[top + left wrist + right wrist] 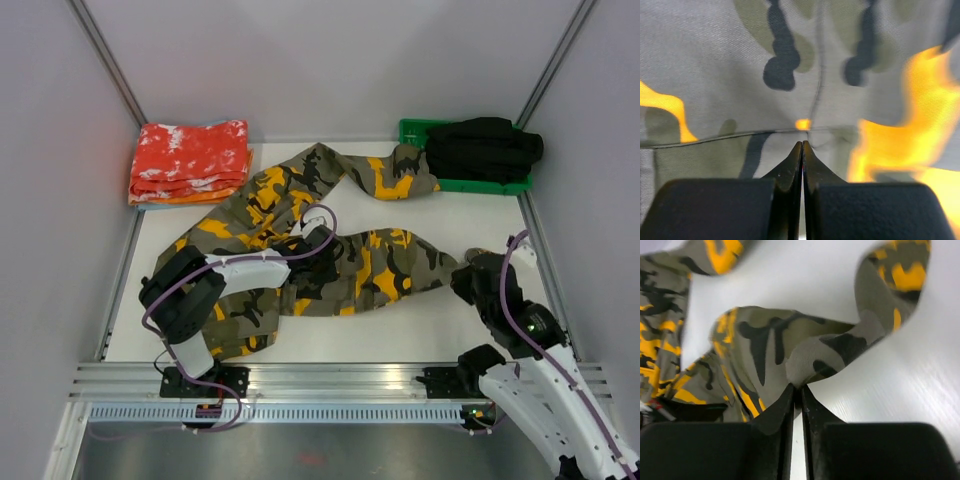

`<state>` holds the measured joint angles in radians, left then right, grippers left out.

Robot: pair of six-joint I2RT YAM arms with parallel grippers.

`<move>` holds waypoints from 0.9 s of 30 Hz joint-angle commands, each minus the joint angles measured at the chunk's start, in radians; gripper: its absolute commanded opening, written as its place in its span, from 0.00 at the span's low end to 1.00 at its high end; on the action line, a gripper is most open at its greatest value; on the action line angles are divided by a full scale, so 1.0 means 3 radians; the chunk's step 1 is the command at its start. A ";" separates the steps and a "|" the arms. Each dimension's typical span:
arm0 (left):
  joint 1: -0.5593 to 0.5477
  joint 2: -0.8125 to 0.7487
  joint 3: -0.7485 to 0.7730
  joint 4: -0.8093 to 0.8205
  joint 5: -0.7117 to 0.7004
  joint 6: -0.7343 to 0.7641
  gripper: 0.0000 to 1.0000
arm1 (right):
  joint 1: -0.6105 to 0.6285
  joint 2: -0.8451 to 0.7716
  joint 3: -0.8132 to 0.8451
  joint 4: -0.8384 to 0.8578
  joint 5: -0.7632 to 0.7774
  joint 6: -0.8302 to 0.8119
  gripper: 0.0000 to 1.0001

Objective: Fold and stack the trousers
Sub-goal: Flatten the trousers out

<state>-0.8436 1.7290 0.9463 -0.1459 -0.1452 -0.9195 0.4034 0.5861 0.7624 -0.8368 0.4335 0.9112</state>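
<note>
The camouflage trousers point(370, 265) lie spread over the white table, one leg running to the back right and the other toward the right. My left gripper point(318, 232) sits on their middle. In the left wrist view its jaws are shut point(802, 144), with the cloth point(790, 60) puckered at the tips beside a seam. My right gripper point(468, 262) is at the end of the nearer leg. The right wrist view shows it point(797, 389) shut on a raised fold of that leg's edge point(805, 355), well above the table.
A stack of red-orange speckled folded cloths point(190, 160) lies at the back left. A black garment point(485, 148) rests on a green tray point(410, 130) at the back right. Grey walls enclose the table on three sides, and a metal rail point(330, 375) runs along its near edge.
</note>
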 commanded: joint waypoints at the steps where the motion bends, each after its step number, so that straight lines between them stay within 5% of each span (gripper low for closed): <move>1: 0.0025 0.0035 0.0108 0.0082 0.0044 -0.0034 0.02 | 0.0000 -0.0143 -0.0617 -0.0630 -0.0417 0.0679 0.20; 2: 0.0025 0.0035 0.0098 0.0082 0.0039 -0.0033 0.02 | 0.0000 -0.0255 -0.0639 -0.0672 -0.0493 0.0746 0.27; 3: 0.0020 0.0030 0.0083 0.0087 0.0039 -0.0028 0.02 | 0.0000 -0.0307 -0.0629 -0.0703 -0.0530 0.0762 0.48; 6: 0.0025 0.0020 0.0032 0.0082 0.0034 -0.0023 0.02 | 0.0000 -0.0343 -0.0282 -0.0907 -0.0301 0.0711 0.88; 7: 0.0025 0.0010 0.0021 0.0082 0.0034 -0.0023 0.02 | 0.0000 -0.0303 -0.0160 -0.0918 -0.0229 0.0665 0.92; 14: 0.0025 -0.0021 0.0001 0.0057 0.0039 -0.0023 0.02 | -0.0005 0.0734 0.0649 -0.0499 0.0094 -0.0091 0.98; 17: 0.0025 -0.0047 -0.0009 0.0021 0.0029 0.0002 0.02 | -0.0030 0.1622 0.0873 -0.0376 0.0369 -0.0377 0.98; 24: 0.0025 -0.0169 -0.0147 0.0067 0.0008 -0.0003 0.02 | -0.0566 0.2642 0.1248 -0.0422 0.0927 -0.1077 0.98; 27: 0.0025 -0.0144 -0.0143 0.0108 0.0070 -0.0003 0.02 | -0.0939 0.2766 0.1049 -0.0132 0.0775 -0.1344 0.98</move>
<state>-0.8413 1.7203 0.9092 -0.1421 -0.1413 -0.9192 0.2138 1.4048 1.0843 -0.9318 0.6086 0.6430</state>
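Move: The right gripper holds the right-hand trouser leg pinched about 17 cm above the table, with the leg's loose end in the air some 8 cm ahead, 6 cm right and a little below. The trousers' far end lies about 30 cm ahead and 9 cm left, and the green tray about 34 cm ahead and 9 cm right, both well below. From the left gripper the loose leg end is about 3 cm ahead, 31 cm right and 10 cm higher. Snap the right gripper back about 6 cm and down 9 cm while spreading its fingers wide to let go of the trouser leg. Then swing it up and forward some 13 cm, finishing down and to the right by the released leg, tipping the fingers down some 35 degrees with the left side dipping. Keep the shut left gripper pressed on the trousers' middle. ##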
